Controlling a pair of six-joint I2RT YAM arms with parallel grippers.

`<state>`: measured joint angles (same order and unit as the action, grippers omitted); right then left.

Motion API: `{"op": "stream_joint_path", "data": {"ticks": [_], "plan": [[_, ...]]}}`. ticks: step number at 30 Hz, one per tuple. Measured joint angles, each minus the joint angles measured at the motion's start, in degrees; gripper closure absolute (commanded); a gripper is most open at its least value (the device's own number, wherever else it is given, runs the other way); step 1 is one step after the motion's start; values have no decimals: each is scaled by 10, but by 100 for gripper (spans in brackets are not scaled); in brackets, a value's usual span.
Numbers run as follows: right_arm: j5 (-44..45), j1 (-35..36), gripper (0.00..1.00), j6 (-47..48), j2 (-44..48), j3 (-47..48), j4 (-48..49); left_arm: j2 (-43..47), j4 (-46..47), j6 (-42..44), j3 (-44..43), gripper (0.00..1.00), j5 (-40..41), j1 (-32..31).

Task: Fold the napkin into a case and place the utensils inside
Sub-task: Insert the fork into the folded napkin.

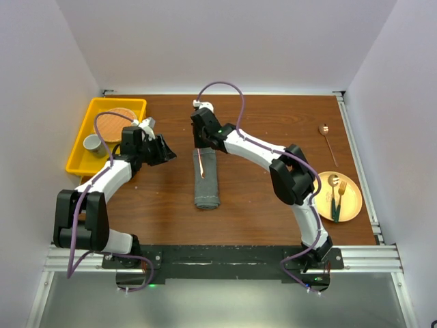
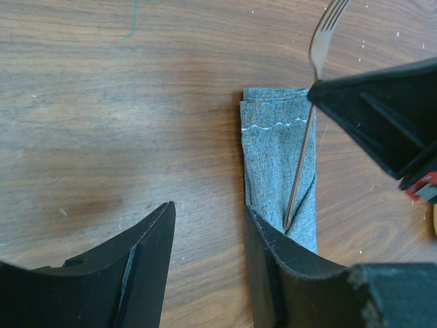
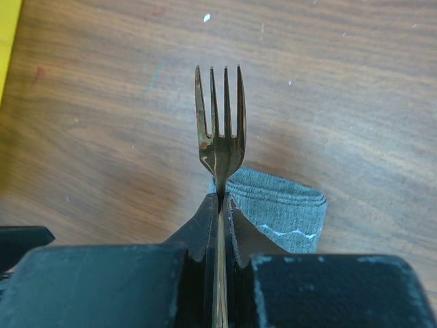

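Note:
The napkin lies mid-table folded into a long narrow grey case (image 1: 207, 181), also in the left wrist view (image 2: 270, 164) and the right wrist view (image 3: 280, 205). My right gripper (image 1: 203, 140) (image 3: 222, 198) is shut on a copper fork (image 3: 220, 137) just below its head, above the case's far end. The fork's thin handle (image 2: 300, 157) slants down into the case's fold. My left gripper (image 1: 166, 150) (image 2: 209, 208) stands open just left of the case with nothing between its fingers. Other utensils: a spoon (image 1: 326, 137) on the table at far right, two more pieces (image 1: 336, 195) on the plate.
A yellow tray (image 1: 78, 157) at the back left holds a cup (image 1: 92, 144) and a round brown mat (image 1: 121, 115). A yellow-orange plate (image 1: 351, 205) sits at the right near the table's side rail.

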<state>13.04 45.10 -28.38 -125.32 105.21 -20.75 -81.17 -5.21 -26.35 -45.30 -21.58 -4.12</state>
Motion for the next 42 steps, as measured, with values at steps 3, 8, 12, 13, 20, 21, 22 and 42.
{"op": "stream_joint_path", "data": {"ticks": [3,8,12,13,20,21,22,42], "plan": [[0,5,100,0,0,-12,5,0,0,2,0,51,1,0],[0,12,100,-2,0,-36,7,0,0,4,0,51,4,0],[2,15,100,-7,0,-47,6,1,0,4,1,51,4,1],[3,16,100,-8,0,-47,5,1,0,4,1,51,4,1],[8,20,100,-29,3,-53,-5,5,-1,5,3,51,4,3],[8,21,100,-32,3,-54,-9,8,-1,5,4,51,4,3],[8,22,100,-36,5,-55,-12,10,0,5,6,51,4,3],[-10,31,100,-83,21,-85,-55,20,-2,10,24,52,5,7]]}}
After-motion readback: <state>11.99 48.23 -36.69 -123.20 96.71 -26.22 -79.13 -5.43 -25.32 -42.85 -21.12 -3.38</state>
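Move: The right hand holds the fork by its neck, handle sloping back and down. The folded napkin, with its pocket mouth about midway along, has its middle about 12 cm back from this hand, 2 cm to its right and some 7 cm lower; its far edge is nearly under the fingers. The yellow tray stands about 33 cm to the left and 3 cm farther out. From the left hand, the napkin's middle lies about 7 cm back, 13 cm right and 8 cm below. With the handle end at the napkin's pocket mouth, the right hand slides the fork's handle in under the top layer, keeping its pinch. It goes back about 6 cm and down some 5 cm, sinking first, then drawing nearly level, then sinking again over the napkin's far half. The fingers tip about 10 degrees further down, laying the fork flatter. ##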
